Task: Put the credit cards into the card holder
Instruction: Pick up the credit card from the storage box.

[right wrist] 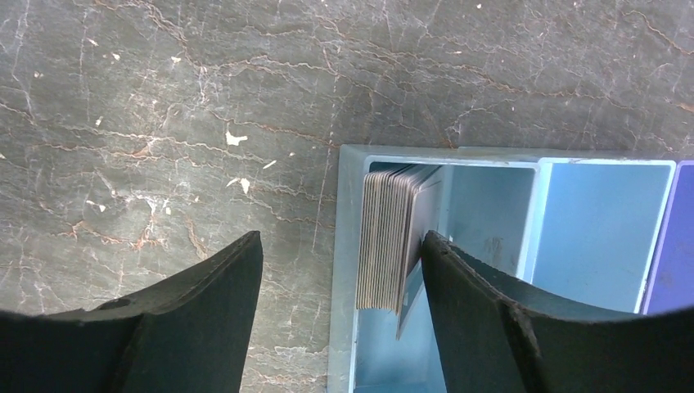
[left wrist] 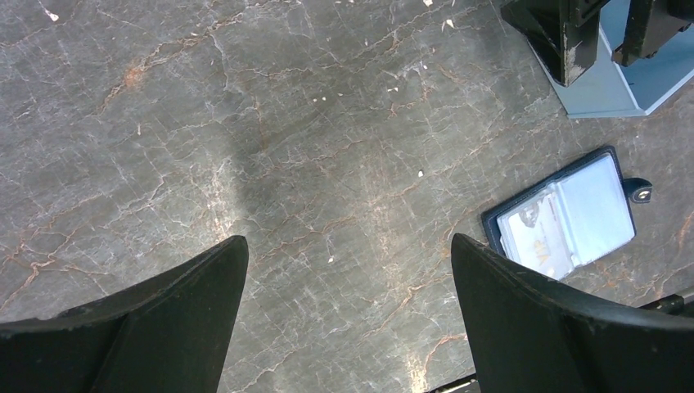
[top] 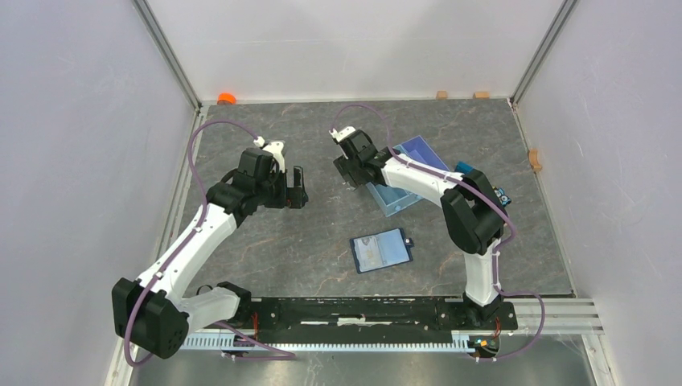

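Note:
The credit cards (right wrist: 383, 237) stand on edge as a pale stack in the left compartment of a light-blue tray (right wrist: 442, 153). My right gripper (right wrist: 342, 236) is open and straddles that tray's left wall and the stack. Its right finger (right wrist: 458, 278) is inside the compartment, touching the outermost card, which leans away from the rest. Its left finger (right wrist: 221, 278) is outside the tray, over the stone. The card holder (top: 382, 251) lies open on the table, dark navy, with one pale card showing in its left pocket (left wrist: 532, 237). My left gripper (top: 299, 186) hangs open over bare stone, holding nothing.
The tray (top: 400, 201) sits right of centre, with a purple compartment (top: 422, 151) at its far end. An orange object (top: 227, 98) and small wooden blocks (top: 441, 94) lie along the back edge. Another block (top: 534, 159) lies by the right wall. White walls enclose the table.

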Robot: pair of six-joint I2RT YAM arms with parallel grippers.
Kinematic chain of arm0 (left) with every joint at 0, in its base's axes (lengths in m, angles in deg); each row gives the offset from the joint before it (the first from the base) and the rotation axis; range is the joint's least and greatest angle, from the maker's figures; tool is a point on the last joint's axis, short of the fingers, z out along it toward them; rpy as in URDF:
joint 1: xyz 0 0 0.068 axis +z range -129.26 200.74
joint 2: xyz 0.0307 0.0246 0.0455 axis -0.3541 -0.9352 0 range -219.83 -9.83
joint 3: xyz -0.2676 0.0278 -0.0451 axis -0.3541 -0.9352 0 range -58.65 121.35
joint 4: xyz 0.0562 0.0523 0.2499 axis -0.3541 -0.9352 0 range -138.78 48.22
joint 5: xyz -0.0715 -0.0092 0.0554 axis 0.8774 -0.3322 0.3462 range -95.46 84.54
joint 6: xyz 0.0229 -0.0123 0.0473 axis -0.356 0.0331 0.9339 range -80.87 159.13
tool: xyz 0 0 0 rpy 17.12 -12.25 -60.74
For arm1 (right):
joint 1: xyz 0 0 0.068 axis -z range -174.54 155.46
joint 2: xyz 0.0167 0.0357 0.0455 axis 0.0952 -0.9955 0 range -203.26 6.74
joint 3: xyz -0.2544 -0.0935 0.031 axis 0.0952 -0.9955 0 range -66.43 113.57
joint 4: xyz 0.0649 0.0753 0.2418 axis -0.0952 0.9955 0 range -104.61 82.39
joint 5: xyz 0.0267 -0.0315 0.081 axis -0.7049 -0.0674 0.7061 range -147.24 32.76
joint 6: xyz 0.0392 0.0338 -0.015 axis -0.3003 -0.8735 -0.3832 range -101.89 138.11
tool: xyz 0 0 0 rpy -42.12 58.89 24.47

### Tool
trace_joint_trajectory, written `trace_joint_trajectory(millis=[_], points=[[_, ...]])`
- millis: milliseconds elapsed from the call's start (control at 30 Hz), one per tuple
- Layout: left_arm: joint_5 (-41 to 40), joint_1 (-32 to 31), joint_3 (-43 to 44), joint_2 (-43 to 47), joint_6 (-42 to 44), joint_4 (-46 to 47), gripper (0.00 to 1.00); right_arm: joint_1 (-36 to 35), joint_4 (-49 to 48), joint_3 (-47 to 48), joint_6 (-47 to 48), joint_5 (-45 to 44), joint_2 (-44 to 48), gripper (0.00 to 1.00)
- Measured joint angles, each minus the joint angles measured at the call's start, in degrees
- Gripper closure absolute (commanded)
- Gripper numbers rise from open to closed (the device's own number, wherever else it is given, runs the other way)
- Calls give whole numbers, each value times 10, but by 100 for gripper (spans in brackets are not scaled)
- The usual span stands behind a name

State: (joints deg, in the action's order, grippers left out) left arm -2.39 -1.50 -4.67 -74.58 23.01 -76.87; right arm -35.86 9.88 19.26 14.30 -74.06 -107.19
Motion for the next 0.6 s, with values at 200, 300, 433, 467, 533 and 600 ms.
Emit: trace_joint_trajectory(millis=[200, 300, 433, 467, 533, 600], points=[[0, 0, 0, 4, 0, 0, 0, -5, 1, -1, -5, -15, 5, 37], [0, 0, 0, 4, 0, 0, 0, -7, 1, -2, -7, -19, 12, 46], [0, 0, 0, 4, 0, 0, 0, -7, 0, -2, -9, -22, 24, 61], [0, 0, 0, 4, 0, 0, 0, -7, 0, -2, -9, -23, 25, 64], [0, 0, 0, 4, 0, 0, 0, -7, 0, -2, -10, -25, 28, 68], [0, 0, 0, 4, 0, 0, 0, -7, 0, -2, -10, -27, 29, 73]])
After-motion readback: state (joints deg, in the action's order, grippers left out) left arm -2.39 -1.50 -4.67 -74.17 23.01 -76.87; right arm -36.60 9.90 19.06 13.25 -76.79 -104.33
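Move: The credit card to take is the outer one of the stack standing at the far end of the storage box's left compartment, about 1 cm ahead of the right hand, 2 cm to its right and 2 cm below. The empty middle compartment centres some 2 cm ahead and 11 cm right, about 4 cm down; the card holder lies roughly 17 cm back, 6 cm right and 6 cm down. From the left hand, that card is about 14 cm ahead, 18 cm right, 11 cm below. Draw the outer card up out of the stack with the right gripper: keep its right fingertip against the card and bring the wide-open fingers together to about a third open while raising the hand straight up some 2.5 cm, with hardly any turn of the wrist. Finish with the right finger on the card's face and the left finger by its left edge, a gap still between them. ##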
